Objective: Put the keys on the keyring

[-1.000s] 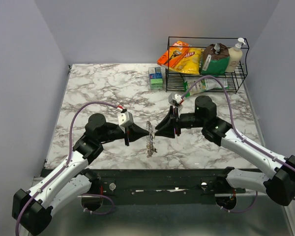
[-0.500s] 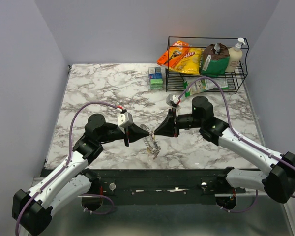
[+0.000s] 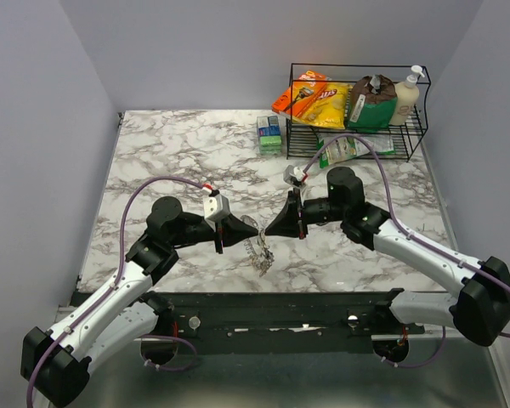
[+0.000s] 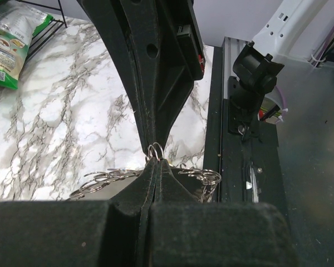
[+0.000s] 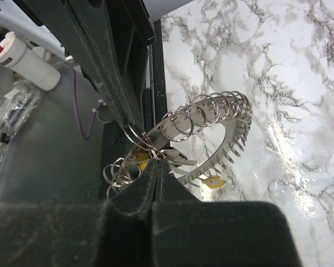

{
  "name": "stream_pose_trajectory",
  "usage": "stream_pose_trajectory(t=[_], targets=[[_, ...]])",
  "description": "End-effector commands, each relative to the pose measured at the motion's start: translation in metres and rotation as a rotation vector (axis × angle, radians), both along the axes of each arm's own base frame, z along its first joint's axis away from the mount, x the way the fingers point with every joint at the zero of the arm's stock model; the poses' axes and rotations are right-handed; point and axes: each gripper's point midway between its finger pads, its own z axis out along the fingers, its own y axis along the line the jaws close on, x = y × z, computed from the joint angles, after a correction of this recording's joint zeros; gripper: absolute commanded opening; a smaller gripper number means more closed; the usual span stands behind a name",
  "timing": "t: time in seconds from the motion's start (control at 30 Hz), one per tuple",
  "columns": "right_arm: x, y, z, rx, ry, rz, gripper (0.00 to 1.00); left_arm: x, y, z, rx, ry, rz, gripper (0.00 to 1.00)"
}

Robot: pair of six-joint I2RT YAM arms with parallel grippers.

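Observation:
The keyring (image 5: 211,114) is a silver loop with small split rings fanned round it and a few keys. It hangs well above the marble between the two arms (image 3: 258,248). A yellow key head (image 5: 214,182) dangles under it. My left gripper (image 3: 243,229) is shut, and a thin wire loop of the keyring (image 4: 155,149) pokes out of its tips (image 4: 156,162). My right gripper (image 3: 269,230) faces it tip to tip. It is shut (image 5: 158,162) on a wire ring of the same bundle. More rings (image 4: 100,181) spread out to either side of the left fingers.
A black wire rack (image 3: 357,106) at the back right holds snack bags and a pump bottle. A small green box (image 3: 270,134) stands beside the rack. The black front rail (image 4: 234,144) runs along the near table edge, well below the keyring.
The right gripper has shut, its tips still facing the left gripper's at the key bundle. The left arm has held still, shut.

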Motion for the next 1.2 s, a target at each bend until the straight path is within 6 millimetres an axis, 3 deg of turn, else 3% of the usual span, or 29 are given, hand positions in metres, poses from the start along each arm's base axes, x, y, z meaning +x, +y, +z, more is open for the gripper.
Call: stream_pose_trajectory(t=[0.0, 0.47, 0.7, 0.93, 1.17], targets=[[0.000, 0.000, -0.013, -0.016, 0.032, 0.020, 0.03, -0.007, -0.003, 0.020, -0.054, -0.069, -0.048, 0.00], [0.002, 0.001, -0.008, -0.007, 0.020, 0.007, 0.04, -0.008, -0.004, 0.009, -0.029, -0.039, -0.052, 0.00], [0.003, 0.000, -0.010, -0.010, 0.017, -0.005, 0.14, 0.001, -0.002, 0.002, -0.002, -0.026, -0.001, 0.00], [0.006, -0.006, -0.019, -0.032, 0.021, -0.065, 0.56, 0.010, -0.001, -0.003, 0.027, -0.004, 0.050, 0.00], [0.012, -0.018, -0.012, -0.022, -0.058, -0.154, 0.83, 0.020, -0.003, -0.008, 0.037, 0.010, 0.084, 0.00]])
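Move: The key on the small wire rings sits right at the right hand's shut fingertips. The upper ends of those small rings, in the left fingertips, are about 2 cm to its left and 2 cm above. The big coil-edged keyring hangs some 2 cm to the right hand's left, about 1 cm ahead and 5 cm lower. From the left hand, the key is about 2 cm to the right and 2 cm below. The key on the small rings, already pinched by the right hand, is drawn down about half a centimetre, held there, then let go as the right fingers open wide; that hand sinks roughly another 2 cm and eases about 1 cm to the right, away from the rings. The left fingers keep their pinch on the small rings, and late on that hand dips some 2 cm and shifts slightly forward. ##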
